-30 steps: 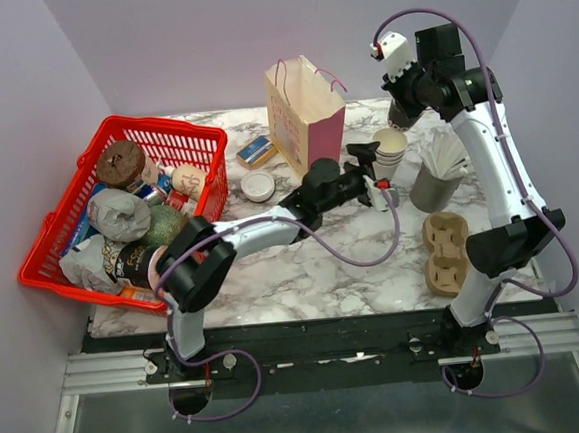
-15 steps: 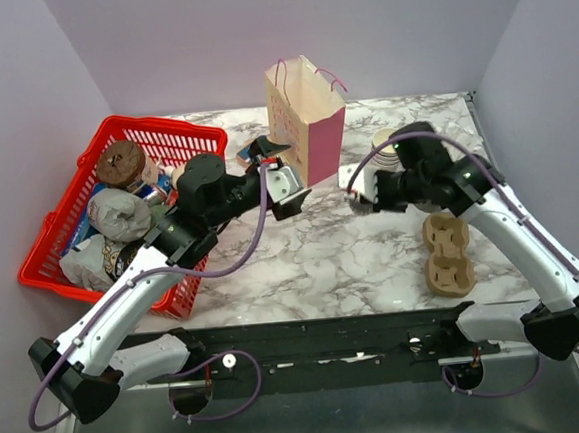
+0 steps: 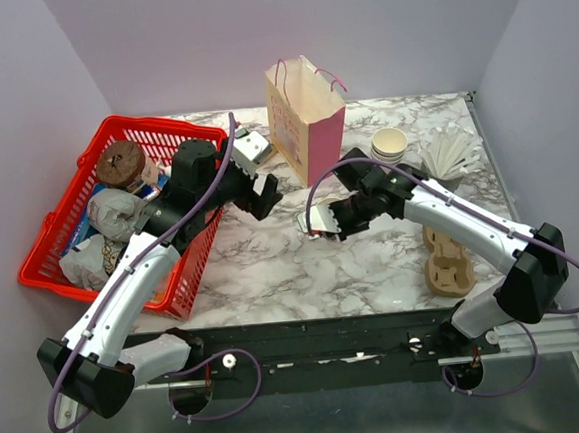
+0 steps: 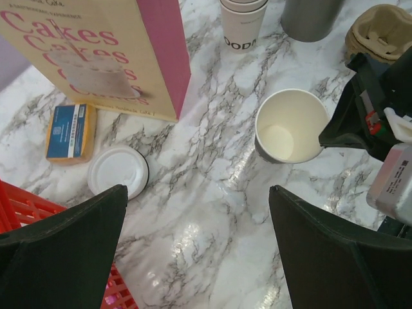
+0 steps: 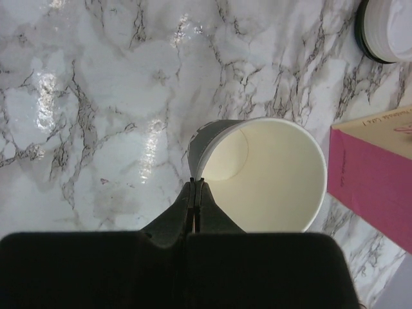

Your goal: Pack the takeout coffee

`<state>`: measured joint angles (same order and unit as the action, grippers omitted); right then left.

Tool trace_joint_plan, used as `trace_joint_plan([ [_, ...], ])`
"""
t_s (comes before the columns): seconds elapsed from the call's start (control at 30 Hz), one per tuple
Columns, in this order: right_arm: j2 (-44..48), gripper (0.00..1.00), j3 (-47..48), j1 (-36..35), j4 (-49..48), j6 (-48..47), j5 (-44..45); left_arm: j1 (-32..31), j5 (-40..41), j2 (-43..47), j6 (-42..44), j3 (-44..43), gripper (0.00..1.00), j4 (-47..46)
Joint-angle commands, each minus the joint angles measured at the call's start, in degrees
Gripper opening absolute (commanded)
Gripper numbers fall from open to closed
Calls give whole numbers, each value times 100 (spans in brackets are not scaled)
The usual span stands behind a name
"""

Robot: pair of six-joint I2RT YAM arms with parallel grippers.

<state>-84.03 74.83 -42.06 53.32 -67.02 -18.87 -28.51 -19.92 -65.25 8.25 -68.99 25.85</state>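
The takeout coffee cup is open, empty and without a lid. My right gripper is shut on its near rim, pinching the cup wall. In the top view the cup is at the table's middle, at the tip of the right gripper. The left wrist view shows the cup upright, with the right gripper's black fingers on its right side. My left gripper is open over bare marble, to the left of the cup. A round white lid lies on the table beside it.
A cream and pink gift bag stands open at the back. The stack of plain cups, the grey cup of white sticks and a cardboard cup carrier are to the right. A full red basket is on the left. A blue box lies by the bag.
The right gripper has carried the cup left and nearer, from beside the cup stack to the table's middle. The left arm has drawn back left towards the basket, still open.
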Motion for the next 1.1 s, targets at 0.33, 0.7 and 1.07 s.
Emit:
trace_joint_plan([
  [0.33, 1, 1, -548, -39, -656, 163, -1154, 12, 700, 153, -104, -9, 99, 386],
  [0.7, -43, 4, -891, -48, -893, 58, -1215, 12, 648, -110, -34, -158, 99, 439],
  [1.07, 298, 50, -908, 5, -867, 172, -934, 30, 384, -347, 150, -501, 99, 500],
])
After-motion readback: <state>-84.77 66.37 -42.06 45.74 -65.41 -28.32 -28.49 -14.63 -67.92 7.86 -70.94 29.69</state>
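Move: The right hand still pinches the empty cup by its back rim; the clear patch of table it is bound for lies about 14 cm below that hand, 1 cm ahead and 2 cm left. From the same hand, the white lid is some 21 cm ahead and 18 cm left, and the Cakes bag about 26 cm ahead and 4 cm left. From the left hand, that patch is about 13 cm to the right, 1 cm back and 27 cm down. Lower the right gripper about 4 cm with the cup, drawing it back some 2.5 cm and slightly left while the wrist tilts under 10 degrees, to set the cup on the marble. Then hold there and open the fingers about halfway, so they straddle the rim's back wall. Let the open left gripper sink a little, drifting left and then forward. ##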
